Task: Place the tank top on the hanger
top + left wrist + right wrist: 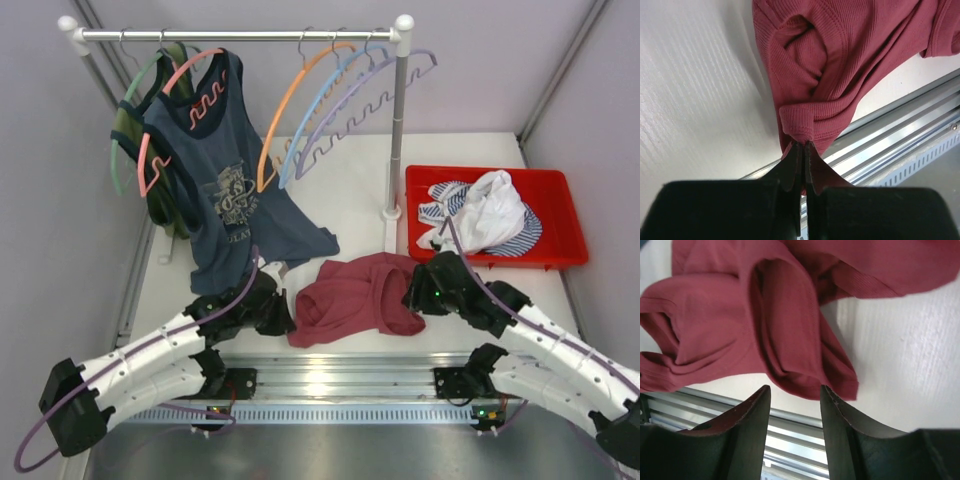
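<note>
The maroon tank top (355, 298) lies crumpled on the white table between my two arms. At its left edge my left gripper (804, 145) is shut on a bunched fold of the tank top (840, 60). My right gripper (795, 390) stands open at the right edge of the tank top (740, 325), its fingertips (762, 395) just short of the cloth's hem with nothing between them. The orange hanger (290, 110) hangs bare on the rail at the back, right of the blue top.
A navy printed tank top (235, 180) hangs on a salmon hanger (165, 120), low over the table near my left arm. Light blue (335, 100) and lilac (375, 105) hangers hang beside the rack's right post (398, 120). A red tray (555, 195) holds white and striped clothes.
</note>
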Available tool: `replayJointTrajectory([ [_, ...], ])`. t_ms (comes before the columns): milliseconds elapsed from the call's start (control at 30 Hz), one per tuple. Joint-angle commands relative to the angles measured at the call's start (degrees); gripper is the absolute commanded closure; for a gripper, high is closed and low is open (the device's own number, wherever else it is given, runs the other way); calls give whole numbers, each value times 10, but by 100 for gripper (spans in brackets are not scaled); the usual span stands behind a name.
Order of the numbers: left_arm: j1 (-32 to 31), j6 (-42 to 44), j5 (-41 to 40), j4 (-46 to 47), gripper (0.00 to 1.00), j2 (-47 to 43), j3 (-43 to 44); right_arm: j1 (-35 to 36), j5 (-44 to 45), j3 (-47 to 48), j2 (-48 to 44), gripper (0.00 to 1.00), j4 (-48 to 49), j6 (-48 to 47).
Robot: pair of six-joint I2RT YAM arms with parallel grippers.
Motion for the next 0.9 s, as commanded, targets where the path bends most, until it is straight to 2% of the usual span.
replayJointTrajectory([
  [0,-1,-16,-34,32,100,0,37,24,28,41,71,55,100,-10],
  [100,-1,-13,-96,18,99,11,63,26,21,53,132,55,155,-19],
  [200,-1,-4,-130,18,95,31,80,27,23,62,192,55,195,-27],
  [367,0,5,-159,23,86,55,88,27,28,65,245,55,240,-32],
  [500,9,8,-169,32,85,63,84,27,24,66,275,54,265,-33],
  [533,15,9,-169,35,85,65,83,27,23,66,282,56,267,-33],
  [600,24,12,-166,37,84,72,81,27,21,65,284,68,269,-33],
  [633,34,12,-166,38,84,74,78,27,22,59,280,79,263,-33],
  [667,39,13,-164,38,82,75,77,27,24,57,273,83,257,-33],
  [733,56,13,-155,46,80,78,72,27,36,48,243,89,235,-30],
  [867,75,14,-131,64,71,89,63,26,44,28,179,92,195,-29],
])
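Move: The left hand still pinches the maroon tank top's near-left corner; its left armhole lies about 7 cm ahead and 5 cm right of that hand, the blue top's hem some 20 cm ahead and 6 cm left. From the open right hand, the tank top's raised fold is about 6 cm ahead, 6 cm left and 4 cm below, the rack's foot 19 cm ahead and 5 cm left, the red bin 23 cm ahead and 21 cm right. Right hand reaches about 9 cm forward-left and down, pinching the fold; left hand goes forward, letting go. ##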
